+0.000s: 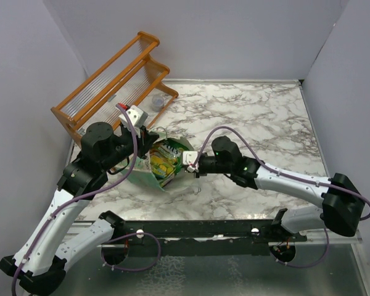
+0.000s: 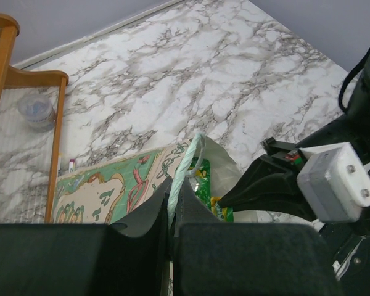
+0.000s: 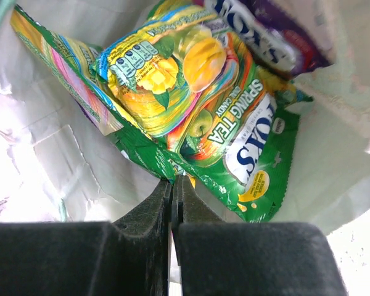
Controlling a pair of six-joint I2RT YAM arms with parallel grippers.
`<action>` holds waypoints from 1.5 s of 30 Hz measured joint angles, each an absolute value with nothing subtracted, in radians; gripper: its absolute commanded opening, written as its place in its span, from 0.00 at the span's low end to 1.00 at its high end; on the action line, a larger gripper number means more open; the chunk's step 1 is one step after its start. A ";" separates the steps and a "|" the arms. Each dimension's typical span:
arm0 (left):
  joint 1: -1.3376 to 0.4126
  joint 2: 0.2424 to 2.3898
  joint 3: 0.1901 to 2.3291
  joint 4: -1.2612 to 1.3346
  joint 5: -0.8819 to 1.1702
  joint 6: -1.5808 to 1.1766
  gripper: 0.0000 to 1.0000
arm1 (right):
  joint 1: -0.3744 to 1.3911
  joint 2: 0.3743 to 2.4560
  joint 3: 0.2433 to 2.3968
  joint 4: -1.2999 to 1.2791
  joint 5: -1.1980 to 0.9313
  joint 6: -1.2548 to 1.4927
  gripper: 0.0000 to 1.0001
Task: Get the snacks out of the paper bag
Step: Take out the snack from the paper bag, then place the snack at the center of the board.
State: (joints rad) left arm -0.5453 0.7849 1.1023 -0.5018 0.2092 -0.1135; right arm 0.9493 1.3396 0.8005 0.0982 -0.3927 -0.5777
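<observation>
The pale-green paper bag [image 1: 147,177] lies on its side on the marble table, mouth toward the right arm. My left gripper [image 2: 174,185] is shut on the bag's pale-green cord handle and holds the mouth up. Inside the cream interior [image 3: 43,154] several snacks are piled: a green Fox's packet [image 3: 246,154], a yellow-green fruit packet [image 3: 160,74] and a purple one [image 3: 290,37]. My right gripper [image 3: 175,180] reaches into the bag mouth, shut on the lower edge of the green packet. In the top view it [image 1: 180,163] sits at the bag opening beside the snacks [image 1: 163,161].
An orange wooden rack [image 1: 111,86] stands at the back left, close behind the left arm. A small clear cup [image 1: 158,100] sits by its right end. A thin pen tip [image 2: 71,164] shows beside the rack. Grey walls close in the table on three sides.
</observation>
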 measured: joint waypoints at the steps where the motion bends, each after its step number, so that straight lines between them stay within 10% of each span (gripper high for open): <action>1: -0.545 0.785 1.102 -0.502 0.204 -0.114 0.00 | 0.949 1.326 0.810 0.082 -0.395 -0.569 0.01; 29: -0.547 0.804 1.172 -0.555 -0.142 -0.188 0.00 | 0.949 1.124 1.130 0.038 -0.218 -0.205 0.01; 45: -0.547 0.802 1.179 -0.563 -0.183 -0.189 0.00 | 0.901 0.894 0.897 -0.006 0.703 -0.093 0.01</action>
State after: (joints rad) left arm -0.5472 0.8017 1.1790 -0.5629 -0.1825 -0.1890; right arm 0.9012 0.8936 0.8970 -0.0063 0.7033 -0.0925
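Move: The right hand is in the bag's mouth, already pinching the edge of a green-yellow snack packet whose middle lies about 6 cm left, 2 cm back and 3 cm below. Another green packet sits about 8 cm left and 3 cm ahead, and a purple one some 12 cm left and 5 cm ahead. The clear table it heads over is roughly 22 cm right, 9 cm ahead. From the left hand, the pinched packet is about 6 cm right, 2 cm back, 17 cm below. Straight up first, about 25 cm, the right hand draws the pinched packet out of the bag, fingertips tilting upward; then it sweeps right some 20 cm and forward about 8 cm, swinging clockwise until the fingers point mostly forward and sinking again by about 8 cm over the open table. The left hand keeps the bag's handle pinched, easing about 5 cm left and a little forward while turning some 20 degrees counter-clockwise. ##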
